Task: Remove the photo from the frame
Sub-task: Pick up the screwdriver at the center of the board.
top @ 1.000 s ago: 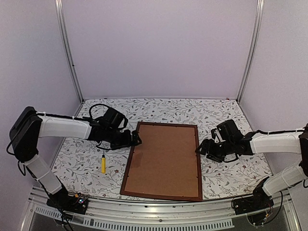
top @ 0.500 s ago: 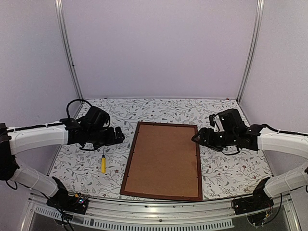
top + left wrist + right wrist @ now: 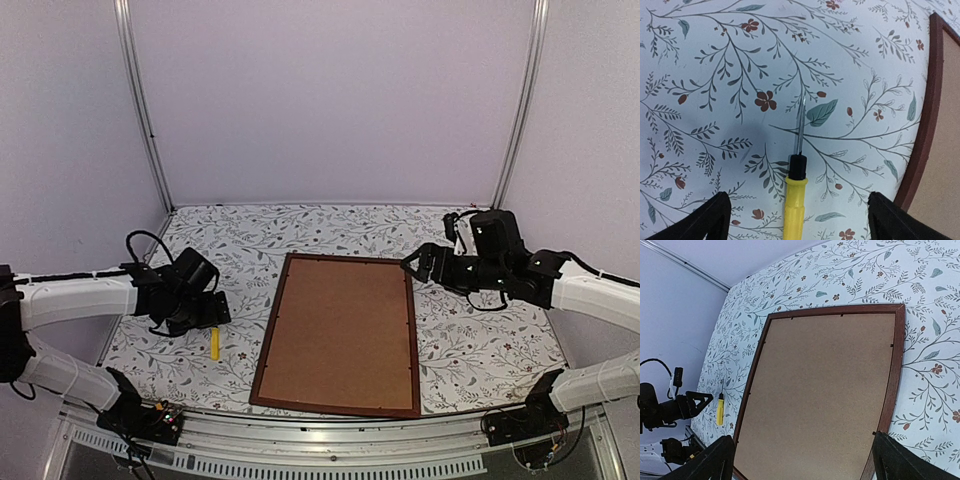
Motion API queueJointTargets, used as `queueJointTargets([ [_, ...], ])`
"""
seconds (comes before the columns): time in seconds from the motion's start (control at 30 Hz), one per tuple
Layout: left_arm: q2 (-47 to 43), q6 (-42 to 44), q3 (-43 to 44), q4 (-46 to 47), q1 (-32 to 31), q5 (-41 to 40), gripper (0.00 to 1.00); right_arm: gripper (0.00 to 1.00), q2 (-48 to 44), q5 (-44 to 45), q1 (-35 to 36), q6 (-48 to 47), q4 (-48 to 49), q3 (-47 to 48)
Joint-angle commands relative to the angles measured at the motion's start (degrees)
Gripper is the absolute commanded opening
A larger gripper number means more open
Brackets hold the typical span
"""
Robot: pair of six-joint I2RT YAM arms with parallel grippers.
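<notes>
The frame (image 3: 269,340) of dark reddish-brown wood lies face down in the middle of the table, with its brown backing board (image 3: 342,333) showing. The photo is hidden under that board. My left gripper (image 3: 217,312) hovers open left of the frame, over a yellow-handled screwdriver (image 3: 214,343). In the left wrist view the screwdriver (image 3: 796,190) lies between the spread fingers of this gripper (image 3: 797,200), untouched, and the frame (image 3: 925,115) edge is at the right. My right gripper (image 3: 415,263) is open above the frame's far right corner; its wrist view looks down on frame (image 3: 896,365) and board (image 3: 825,385).
Small dark tabs (image 3: 892,345) line the frame's inner edge over the board. The table has a floral cloth (image 3: 470,340). Lilac walls and metal posts (image 3: 145,120) close in the back and sides. A metal rail (image 3: 330,440) runs along the near edge.
My left gripper has drawn back leftward from the frame's left edge to above the screwdriver. My right gripper has risen toward the frame's far right corner and opened wider.
</notes>
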Motion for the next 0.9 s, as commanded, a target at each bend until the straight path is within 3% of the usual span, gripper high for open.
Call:
queueJointTargets([
  [0.0,2.88,0.0,-0.21,0.12,1.21,-1.23,0.93,0.98,-1.21,1.0,0.24,-2.33,-2.1,0.69],
  [0.47,15.48,4.52,3.41,3.92,1.71,2.35,0.6,0.95,-3.97,1.92,0.21,-2.0,-4.41,-1.07],
  [0.87,16.68,1.22,3.27,2.57,1.64,2.67,0.38,0.95,-2.27,0.43,0.24,-1.66,-5.67,-1.16],
])
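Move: The screwdriver lies almost straight beneath the left gripper, its middle some 6 cm down, with the shaft pointing forward and the yellow handle back. Level with it in the forward direction, the upturned frame with its brown board has its middle about 25 cm to the left gripper's right, and its near edge roughly 11 cm off. From the right gripper, the screwdriver is about 39 cm left, 3 cm back and 18 cm lower. Lower the left gripper about 5 cm, almost straight down onto the screwdriver, tipping the fingers some 10 degrees steeper towards the table as you sink. Narrow the wide-open fingers to under half as you go, so they straddle the screwdriver where the black collar meets the yellow handle; hold the height and go on closing without gripping yet. ##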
